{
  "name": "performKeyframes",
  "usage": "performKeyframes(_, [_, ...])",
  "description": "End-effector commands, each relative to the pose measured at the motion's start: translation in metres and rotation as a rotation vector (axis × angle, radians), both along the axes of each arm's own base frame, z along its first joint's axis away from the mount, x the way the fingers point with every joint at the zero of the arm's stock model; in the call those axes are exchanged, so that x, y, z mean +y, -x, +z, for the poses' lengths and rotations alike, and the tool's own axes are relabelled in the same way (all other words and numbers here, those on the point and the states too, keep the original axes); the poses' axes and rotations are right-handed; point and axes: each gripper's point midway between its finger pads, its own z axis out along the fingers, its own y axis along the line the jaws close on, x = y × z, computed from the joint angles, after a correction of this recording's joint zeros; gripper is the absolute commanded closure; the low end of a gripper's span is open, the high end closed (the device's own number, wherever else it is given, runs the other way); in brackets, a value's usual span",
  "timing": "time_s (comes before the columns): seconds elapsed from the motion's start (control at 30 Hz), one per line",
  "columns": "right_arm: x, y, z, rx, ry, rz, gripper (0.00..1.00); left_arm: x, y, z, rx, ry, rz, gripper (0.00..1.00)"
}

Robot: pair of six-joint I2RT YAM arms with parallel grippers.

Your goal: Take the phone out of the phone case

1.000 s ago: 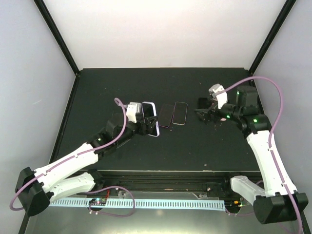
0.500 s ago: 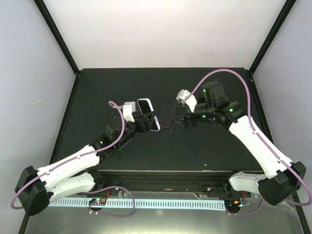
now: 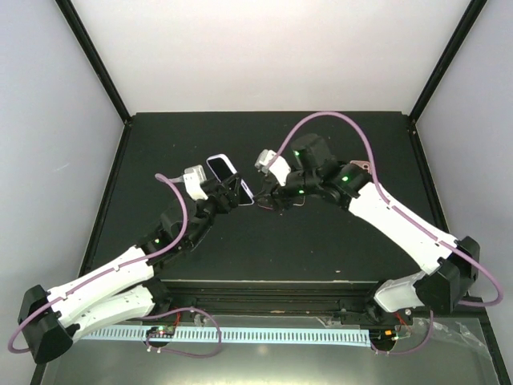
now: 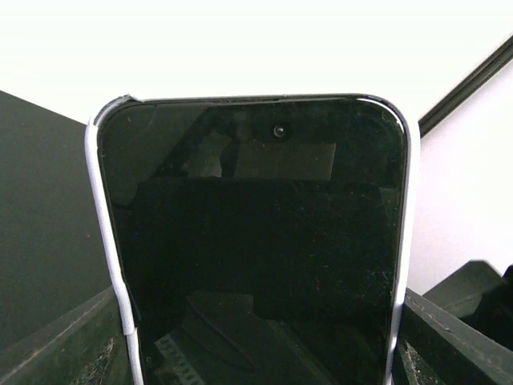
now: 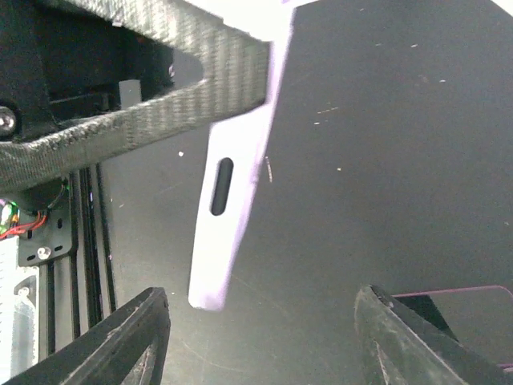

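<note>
A phone [image 3: 230, 180] with a black screen [image 4: 256, 241] sits in a pale lilac case [image 5: 232, 200]. It is lifted off the table and tilted, with my left gripper [image 3: 218, 195] [image 4: 260, 345] shut on its lower part, one finger on each long side. My right gripper [image 3: 268, 197] [image 5: 264, 345] is open just right of it. The case's lower corner hangs above the gap between the right fingers [image 5: 120, 341], touching neither. A salmon-pink phone case corner [image 3: 360, 167] shows behind my right forearm.
Another dark phone with a pinkish rim [image 5: 469, 309] lies flat on the black table [image 3: 345, 241], mostly hidden under my right wrist in the top view. The left gripper's woven finger [image 5: 152, 96] crosses the top of the right wrist view.
My right arm has swung left from the table's right side to the held phone, its jaws narrowing. My left arm has carried the phone a little up and to the left.
</note>
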Motion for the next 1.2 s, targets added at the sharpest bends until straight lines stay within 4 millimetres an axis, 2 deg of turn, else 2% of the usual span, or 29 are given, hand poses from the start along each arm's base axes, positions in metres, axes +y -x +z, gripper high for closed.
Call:
performKeyframes(0.0, [0.022,-0.001,0.005,0.003,-0.008,-0.030,0.39,0.012,0.002,0.035,-0.069,0.116,0.057,0.55])
performKeyframes(0.07, [0.028,-0.001,0.008,0.031,-0.023,-0.030,0.45,0.013,0.002,0.035,-0.066,0.121,0.068,0.55])
performKeyframes(0.2, [0.034,-0.009,0.010,0.072,-0.029,-0.073,0.66,0.016,0.002,0.036,-0.060,0.140,0.089,0.57])
performKeyframes(0.23, [0.034,-0.012,0.008,0.080,-0.026,-0.091,0.69,0.016,0.002,0.036,-0.057,0.140,0.094,0.57])
performKeyframes(0.5, [0.040,-0.009,-0.005,0.136,-0.028,-0.089,0.70,0.017,0.001,0.035,-0.041,0.130,0.124,0.57])
performKeyframes(0.73, [0.051,0.003,-0.004,0.167,-0.048,-0.032,0.64,0.021,-0.001,0.029,-0.017,0.129,0.172,0.55])
performKeyframes(0.93, [0.054,-0.003,-0.013,0.161,-0.014,-0.085,0.67,0.021,-0.001,0.028,-0.013,0.138,0.176,0.56])
performKeyframes(1.07, [0.054,-0.003,-0.022,0.182,-0.004,-0.097,0.81,0.021,-0.001,0.029,-0.014,0.139,0.176,0.55])
performKeyframes(1.1, [0.054,-0.004,-0.024,0.185,-0.002,-0.099,0.84,0.022,-0.001,0.029,-0.015,0.138,0.179,0.53])
performKeyframes(1.17, [0.053,-0.005,-0.023,0.185,-0.003,-0.110,0.96,0.021,-0.002,0.031,-0.013,0.132,0.180,0.42])
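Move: The right hand is just short of the free end of the lilac phone case: the slotted edge there lies about 4 cm to its left, level fore and aft, some 2 cm lower. On the table, roughly 27 cm below, a pink-edged phone lies some 19 cm ahead and 2 cm right of it, a silver-edged phone 20 cm ahead and 10 cm right. The left hand already grips the cased phone; that free end is about 3 cm back, 5 cm right and 3 cm below its grip. The right fingers come to pinch the edge of the lilac case just past its slot, narrowing from well open to nearly shut around it. To get there the hand travels about 5 cm left and sinks some 2 cm, its wrist turning roughly 10 degrees. The left hand keeps its grip on the phone, easing 2 cm left while swinging it about 10 degrees counter-clockwise. ##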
